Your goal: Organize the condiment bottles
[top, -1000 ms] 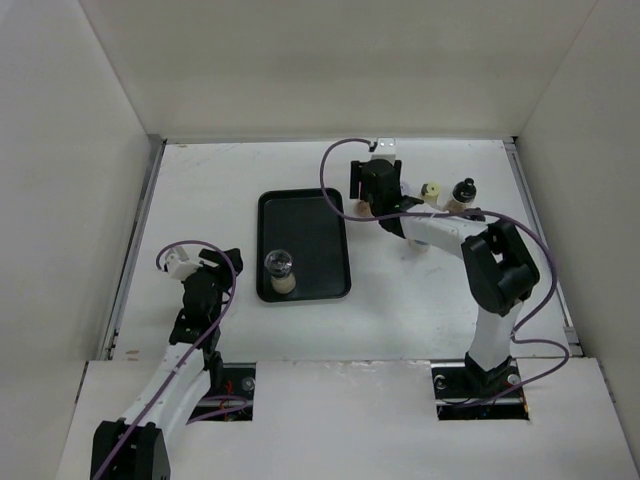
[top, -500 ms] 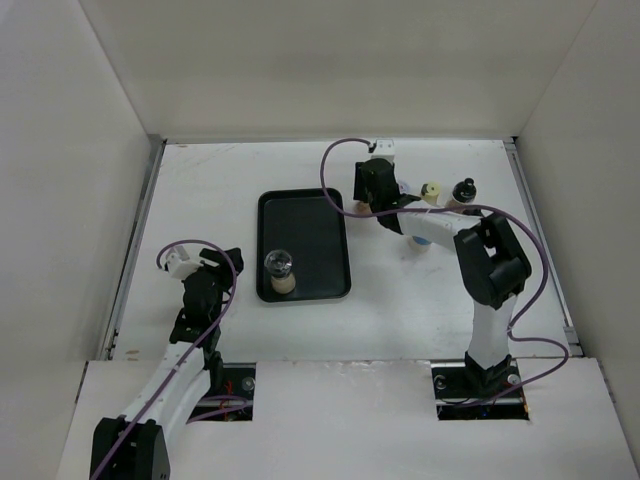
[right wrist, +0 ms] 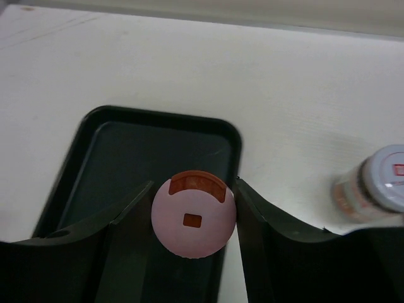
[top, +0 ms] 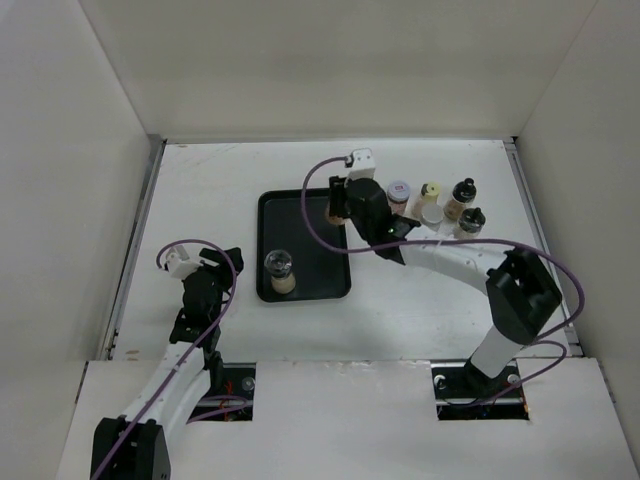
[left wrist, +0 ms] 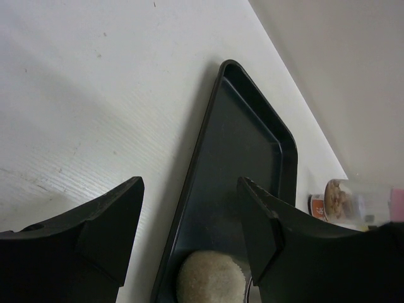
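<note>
My right gripper (right wrist: pixel 194 218) is shut on a pink-capped condiment bottle (right wrist: pixel 194 221), one finger on each side of the cap. It holds the bottle (top: pixel 335 205) upright over the right rim of the black tray (top: pixel 300 230). Another bottle (top: pixel 280 272) with tan contents is in the tray's near part. Several more stand right of the tray: lavender cap (top: pixel 398 193), pale yellow cap (top: pixel 430 191), black caps (top: pixel 463 189). My left gripper (top: pixel 224 262) stays open left of the tray, its jaws (left wrist: pixel 189 186) framing the tray's left rim and the tan bottle (left wrist: pixel 211 278).
The tray (right wrist: pixel 126 151) lies lengthwise mid-table. White walls enclose the table at the back and both sides. The lavender-capped bottle (right wrist: pixel 379 186) stands just right of my right gripper. My right arm's cable (top: pixel 310 215) loops over the tray.
My right gripper closed on the pink-capped bottle among the group at right and carried it left to the tray's right rim. The left arm has not moved.
</note>
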`<action>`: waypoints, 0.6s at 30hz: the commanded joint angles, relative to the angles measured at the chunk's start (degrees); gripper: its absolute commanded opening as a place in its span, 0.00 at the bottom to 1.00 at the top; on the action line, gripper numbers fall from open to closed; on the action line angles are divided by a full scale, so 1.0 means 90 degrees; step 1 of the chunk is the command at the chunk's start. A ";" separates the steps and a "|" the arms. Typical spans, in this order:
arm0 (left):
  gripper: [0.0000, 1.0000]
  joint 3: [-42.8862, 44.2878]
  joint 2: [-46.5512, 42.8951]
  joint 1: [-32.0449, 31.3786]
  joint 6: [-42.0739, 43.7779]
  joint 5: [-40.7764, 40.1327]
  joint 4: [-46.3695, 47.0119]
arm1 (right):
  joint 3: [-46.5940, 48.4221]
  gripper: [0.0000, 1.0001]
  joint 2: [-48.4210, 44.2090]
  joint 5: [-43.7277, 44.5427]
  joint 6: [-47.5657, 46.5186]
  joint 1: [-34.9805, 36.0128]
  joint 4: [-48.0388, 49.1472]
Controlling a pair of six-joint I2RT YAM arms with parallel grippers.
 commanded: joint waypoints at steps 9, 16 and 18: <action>0.59 -0.0094 0.0026 0.0055 -0.0001 0.0120 0.0394 | -0.0650 0.40 0.0011 0.0029 0.0526 0.1778 0.0404; 0.59 -0.0104 0.0045 0.0075 -0.0011 0.0140 0.0423 | -0.0718 0.42 0.0373 0.0088 0.0819 0.2306 0.0247; 0.59 -0.0075 0.0103 0.0065 -0.0011 0.0091 0.0423 | -0.0786 0.42 0.0412 0.0204 0.0936 0.2365 0.0189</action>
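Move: With the pink-lid bottle already in my right hand over the tray's right side, I'm heading for the free spot in its near-left part, about 14 cm back, 12 cm left and 12 cm down. The black-lid bottle stands some 4 cm left of that spot, level with it. The white-lid jar is about 8 cm ahead of my right hand and 15 cm right. The spot lies roughly 18 cm right of my left hand, level fore and aft, slightly below. I sweep my right hand back and to the left across the tray, about 14 cm back and 11 cm left, sinking some 7 cm and slowing as the pink-lid bottle comes in close beside the black-lid one. On the way my wrist swings about 20 degrees counter-clockwise, and my fingers keep their hold on the bottle. ##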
